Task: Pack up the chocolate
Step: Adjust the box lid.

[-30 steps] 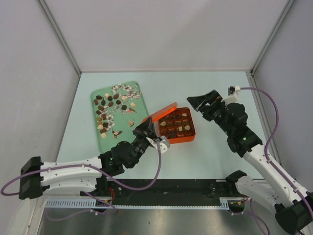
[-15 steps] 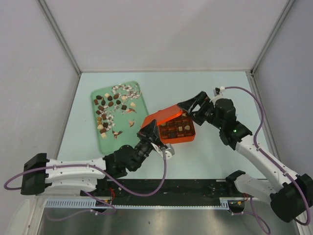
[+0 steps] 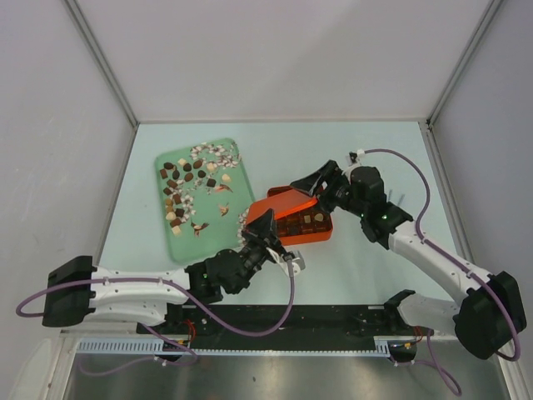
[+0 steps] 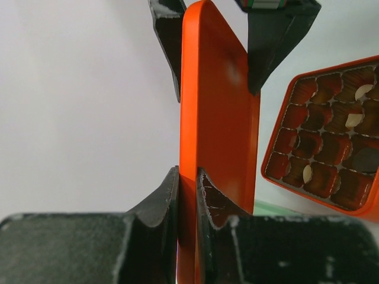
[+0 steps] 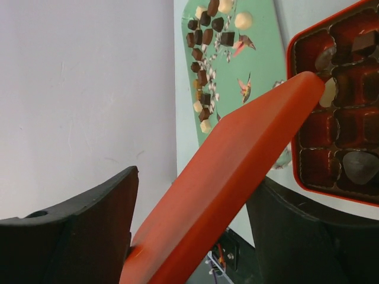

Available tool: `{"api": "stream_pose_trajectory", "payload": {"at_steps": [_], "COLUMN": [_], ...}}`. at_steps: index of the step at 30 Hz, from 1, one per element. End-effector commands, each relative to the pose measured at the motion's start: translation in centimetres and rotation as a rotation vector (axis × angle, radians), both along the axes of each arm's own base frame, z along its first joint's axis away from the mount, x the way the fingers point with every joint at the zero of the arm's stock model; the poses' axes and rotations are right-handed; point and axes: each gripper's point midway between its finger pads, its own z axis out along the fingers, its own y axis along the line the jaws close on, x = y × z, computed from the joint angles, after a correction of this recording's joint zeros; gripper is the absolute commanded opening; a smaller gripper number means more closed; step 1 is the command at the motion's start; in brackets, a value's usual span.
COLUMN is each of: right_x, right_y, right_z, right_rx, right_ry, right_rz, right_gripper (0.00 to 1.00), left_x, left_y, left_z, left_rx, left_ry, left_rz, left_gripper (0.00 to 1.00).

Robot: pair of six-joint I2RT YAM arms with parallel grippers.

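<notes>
Loose chocolate (image 3: 185, 177) pieces, dark and cream, lie on the green tray (image 3: 218, 148); more chocolate fills cells of the orange box (image 3: 305, 222). My left gripper (image 3: 265, 220) is shut on the near edge of the box's orange lid (image 3: 288, 201), which stands tilted on edge over the box's left side. In the left wrist view the lid (image 4: 216, 112) is pinched at my left gripper (image 4: 188, 173). My right gripper (image 3: 316, 185) straddles the lid's far end. In the right wrist view the lid (image 5: 237, 171) runs slantwise through my right gripper (image 5: 196, 177), jaws still wide.
Printed white blossoms decorate the tray's far end. The box (image 5: 343, 106) sits just right of the tray (image 5: 260, 47). White enclosure walls ring the pale green table (image 3: 366, 150). A black rail (image 3: 275, 315) runs along the near edge between the arm bases.
My right arm swung left from beside the box until its fingers came round the lid's far end, and its jaws narrowed. My left gripper sank slightly and tilted the lid further over the box.
</notes>
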Motion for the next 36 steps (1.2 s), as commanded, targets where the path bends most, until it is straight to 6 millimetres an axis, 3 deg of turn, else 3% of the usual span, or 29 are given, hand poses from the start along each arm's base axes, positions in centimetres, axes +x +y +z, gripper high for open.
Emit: {"api": "stream_pose_trajectory", "payload": {"at_steps": [1,6,13,22,29,36], "right_x": [0.2,0.5,1.3,1.7,2.4,2.5], "right_y": [1.3,0.6,-0.9,-2.2,-3.0,-4.0], "right_z": [2.5,2.9,4.1,4.9,4.4,3.8], "right_rx": [0.063,0.066,0.09,0.1,0.086,0.105], "right_ry": [-0.044,-0.051,-0.075,-0.095,-0.097,-0.099], "right_rz": [0.031,0.015,-0.019,-0.046,-0.055,-0.071], "right_gripper": [0.71,0.55,0.3,0.18,0.11,0.08], "left_x": [-0.3,-0.6,-1.5,-3.1,-4.5,-5.2], "left_y": [-0.3,-0.5,-1.4,-3.3,-4.9,-4.8], "left_z": [1.6,0.7,-0.7,-2.8,-3.9,-1.5], "left_rx": [-0.073,-0.061,-0.041,-0.007,-0.017,-0.214], "left_ry": [-0.014,0.016,0.063,0.125,0.187,0.352], "left_rz": [-0.01,-0.022,-0.061,-0.129,-0.174,-0.164], "left_gripper": [0.03,0.16,0.48,0.78,0.84,0.87]}}
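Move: The left hand still pinches the near-left part of the tilted orange lid; the lid's middle is about 5 cm ahead and 6 cm right of it, at its height. From the open right hand the lid's middle lies roughly 7 cm left and 3 cm back, level. The open chocolate box stands 12 cm ahead, 13 cm right and some 18 cm below the left hand. The green tray is about 18 cm ahead, 20 cm left and 20 cm below that hand. Close the right fingers on the far-right part of the lid while the left still holds it, then spread the left fingers wide to let go. Back the left gripper away from the lid, down about 6 cm, and 4 to 5 cm each back and to the right, tipping down slightly. Meanwhile carry the lid with the right hand some 4 cm right and 3 cm forward, rising slightly, keeping the pinch. ##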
